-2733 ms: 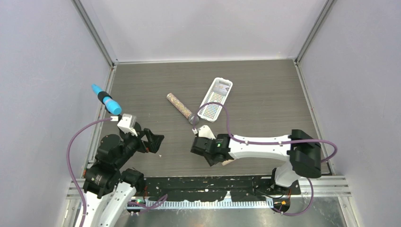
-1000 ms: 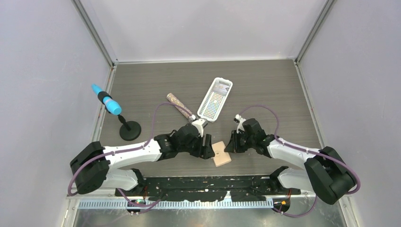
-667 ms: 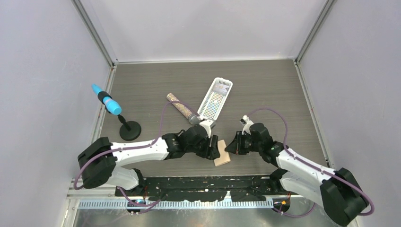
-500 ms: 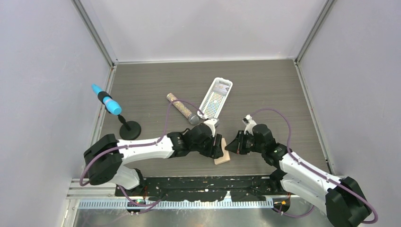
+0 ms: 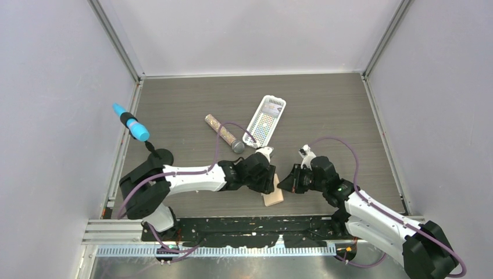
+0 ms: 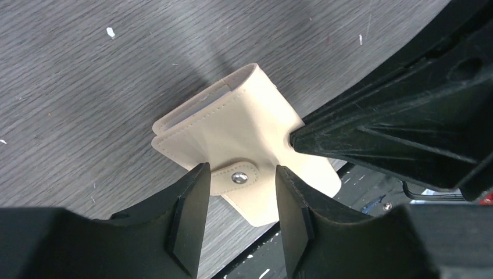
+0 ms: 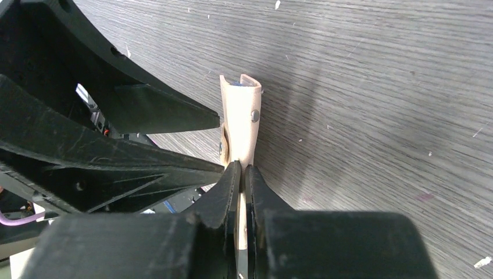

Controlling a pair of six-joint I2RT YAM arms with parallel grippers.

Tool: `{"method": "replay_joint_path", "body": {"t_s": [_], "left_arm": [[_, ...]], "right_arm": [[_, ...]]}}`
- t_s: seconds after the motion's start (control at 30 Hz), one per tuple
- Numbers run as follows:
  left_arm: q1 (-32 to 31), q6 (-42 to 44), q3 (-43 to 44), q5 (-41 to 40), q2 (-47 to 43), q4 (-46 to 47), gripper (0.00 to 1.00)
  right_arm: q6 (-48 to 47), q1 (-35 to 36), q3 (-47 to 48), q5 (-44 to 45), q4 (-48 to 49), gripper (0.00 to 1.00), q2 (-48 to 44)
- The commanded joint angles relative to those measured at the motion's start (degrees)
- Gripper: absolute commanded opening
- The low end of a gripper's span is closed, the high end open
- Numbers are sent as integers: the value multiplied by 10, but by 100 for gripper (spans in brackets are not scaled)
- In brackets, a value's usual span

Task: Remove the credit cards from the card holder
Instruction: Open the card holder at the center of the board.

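Observation:
The tan card holder [image 5: 273,196] is near the table's front edge, folded shut with its snap tab [image 6: 235,177] fastened. My right gripper [image 7: 239,174] is shut on the holder's right edge and holds it tipped up on its side; the right wrist view shows it edge-on [image 7: 240,122]. My left gripper [image 6: 239,174] is open at the holder's left face [image 6: 232,128], one finger on each side of the tab and a gap to both. In the top view the left gripper [image 5: 270,177] and right gripper [image 5: 286,185] nearly meet over the holder. The credit cards are hidden inside.
A glittery tube [image 5: 222,133] and a white slotted basket [image 5: 265,120] lie behind the grippers. A blue-tipped tool on a black stand [image 5: 132,126] is at the far left. The black rail [image 5: 261,224] of the table's front edge runs just below the holder.
The left arm reached further right and its jaws narrowed around the tab. The right gripper shut on the holder's edge, and the holder went from lying flat to tipped on its side.

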Motion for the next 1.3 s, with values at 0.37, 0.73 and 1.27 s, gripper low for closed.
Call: {"method": "replay_joint_path", "body": {"t_s": [0.37,0.73,1.27], "left_arm": [[-6,-4,31,7,35,0,31],[-10,0,20,10,12,-19,0],[-10,8,-48,61,-61,46,0]], "right_arm": [[15,6,-16,11,36,5,-13],[11,6,-14,34,23,5,-18],[-10,6,-15,77,10,5,24]]}}
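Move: My left hand's half-open fingertips straddle the strap tab of the card holder; its snap lies about 1 cm to the right and 1 cm below, level fore and aft. The holder's middle is roughly 2 cm right and 2 cm below. The white basket lies some 21 cm straight ahead on the table, and the glitter tube about 17 cm ahead and 13 cm left. From my right hand, already pinching the holder's right edge, the snap is about 4 cm left and 2 cm below. With my left hand I sink about 1 cm over the strap tab, then nearly hold there while the fingers close fully on its end. Keeping it pinched, I pull up some 2 cm, drawing back and a little left, to peel it off the snap. My right hand settles about 1 cm lower and keeps its grip on the holder's right edge. ##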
